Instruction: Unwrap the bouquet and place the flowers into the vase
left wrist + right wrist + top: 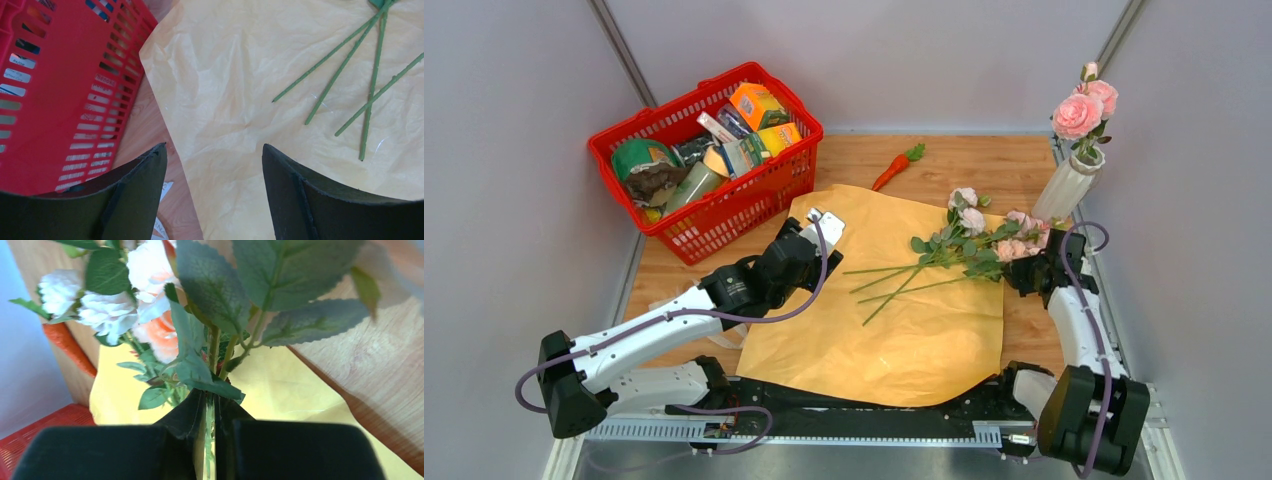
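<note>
The orange wrapping paper point(894, 330) of the bouquet lies spread flat, tan-yellow side up. Several pink flowers point(972, 240) rest on it, stems point(345, 65) pointing left, blooms toward the right edge. My right gripper point(210, 399) is shut on a green stem point(214, 347) just below the leaves and blooms, seen from above point(1027, 265) at the paper's right edge. The white ribbed vase point(1066, 188) stands at the back right with two pink blooms point(1081, 110) in it. Over the paper's left edge, my left gripper point(214, 147) stands open and holds nothing; from above it shows point(819, 225) near the basket.
A red basket point(614, 135) full of groceries stands at the back left, close to the left gripper. A toy carrot point(896, 168) lies behind the paper. Cream ribbon point(724, 337) lies under the left arm. Grey walls close in on both sides.
</note>
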`<state>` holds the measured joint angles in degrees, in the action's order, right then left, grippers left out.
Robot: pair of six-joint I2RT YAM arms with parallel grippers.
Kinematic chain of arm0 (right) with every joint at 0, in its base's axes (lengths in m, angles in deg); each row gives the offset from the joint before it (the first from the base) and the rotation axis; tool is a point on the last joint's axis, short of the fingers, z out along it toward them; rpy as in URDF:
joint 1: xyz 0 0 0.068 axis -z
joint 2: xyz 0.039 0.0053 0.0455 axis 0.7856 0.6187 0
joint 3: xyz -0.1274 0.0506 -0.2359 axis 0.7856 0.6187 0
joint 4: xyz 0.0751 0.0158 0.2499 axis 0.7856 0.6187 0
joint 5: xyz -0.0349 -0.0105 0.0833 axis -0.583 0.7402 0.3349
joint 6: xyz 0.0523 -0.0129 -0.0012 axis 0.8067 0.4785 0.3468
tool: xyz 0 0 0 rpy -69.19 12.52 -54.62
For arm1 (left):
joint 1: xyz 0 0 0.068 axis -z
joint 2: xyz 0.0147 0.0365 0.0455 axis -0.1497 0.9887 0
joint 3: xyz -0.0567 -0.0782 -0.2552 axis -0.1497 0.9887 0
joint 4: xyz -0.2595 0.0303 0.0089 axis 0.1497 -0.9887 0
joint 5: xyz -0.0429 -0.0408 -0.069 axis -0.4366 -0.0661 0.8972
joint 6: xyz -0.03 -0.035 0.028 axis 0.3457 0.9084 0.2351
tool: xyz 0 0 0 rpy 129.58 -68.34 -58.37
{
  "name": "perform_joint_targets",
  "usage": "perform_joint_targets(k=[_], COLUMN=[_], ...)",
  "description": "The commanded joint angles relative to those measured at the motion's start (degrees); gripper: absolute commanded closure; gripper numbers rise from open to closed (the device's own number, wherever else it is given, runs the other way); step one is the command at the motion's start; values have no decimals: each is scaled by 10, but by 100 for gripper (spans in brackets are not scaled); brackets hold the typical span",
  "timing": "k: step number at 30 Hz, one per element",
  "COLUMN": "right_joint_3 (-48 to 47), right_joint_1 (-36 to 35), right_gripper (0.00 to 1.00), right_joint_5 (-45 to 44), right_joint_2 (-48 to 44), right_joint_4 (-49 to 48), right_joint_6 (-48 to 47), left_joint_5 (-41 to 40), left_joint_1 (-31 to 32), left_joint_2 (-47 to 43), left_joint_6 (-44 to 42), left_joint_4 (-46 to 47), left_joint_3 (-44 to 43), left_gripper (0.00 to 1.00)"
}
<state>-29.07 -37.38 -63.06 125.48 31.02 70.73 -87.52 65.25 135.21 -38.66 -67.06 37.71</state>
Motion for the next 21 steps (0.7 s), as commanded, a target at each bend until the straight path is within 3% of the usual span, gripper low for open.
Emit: perform_joint_targets(k=[1, 4, 6, 21], right_joint_3=[-28, -29, -31, -129], right_joint_1=[-1, -1, -1, -1], right_gripper=[93, 93, 100, 100], right_joint_5=[-18, -15, -9, -18], right_joint_2=[-56, -71, -78, -195], right_joint_4=[14, 24, 28, 34], right_joint_6=[9, 8, 7, -55], left_joint_5=[-5, -6, -8, -15], left_joint_1=[2, 4, 4, 8], left_joint_2=[-1, -1, -2, -2], left_joint_6=[-6, -6, -6, -7], left_joint_4=[6, 6, 6, 6], left_joint_3=[-22, -21, -22, -21], left_gripper=[23, 23, 23, 23])
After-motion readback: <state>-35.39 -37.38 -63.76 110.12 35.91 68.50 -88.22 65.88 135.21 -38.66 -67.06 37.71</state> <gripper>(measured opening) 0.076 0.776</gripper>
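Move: The right hand already grips a flower by its stem, low over the table. The vase stands about 12 cm ahead and 7 cm to its right, its middle some 5 cm higher. The remaining flowers lie roughly 6 cm ahead and 9 cm left, their white roses about 13 cm ahead and 10 cm left, all 5 cm lower. From the left hand, the vase is about 15 cm ahead, 43 cm right and 9 cm down. Raise the right gripper nearly straight up by about 9 cm, easing off briefly a third of the way and then speeding up, so the flower climbs from beside the pile towards the height of the vase mouth. Keep the fingers shut on the stem and tip them up and outward some 15 degrees as the hand rises. ##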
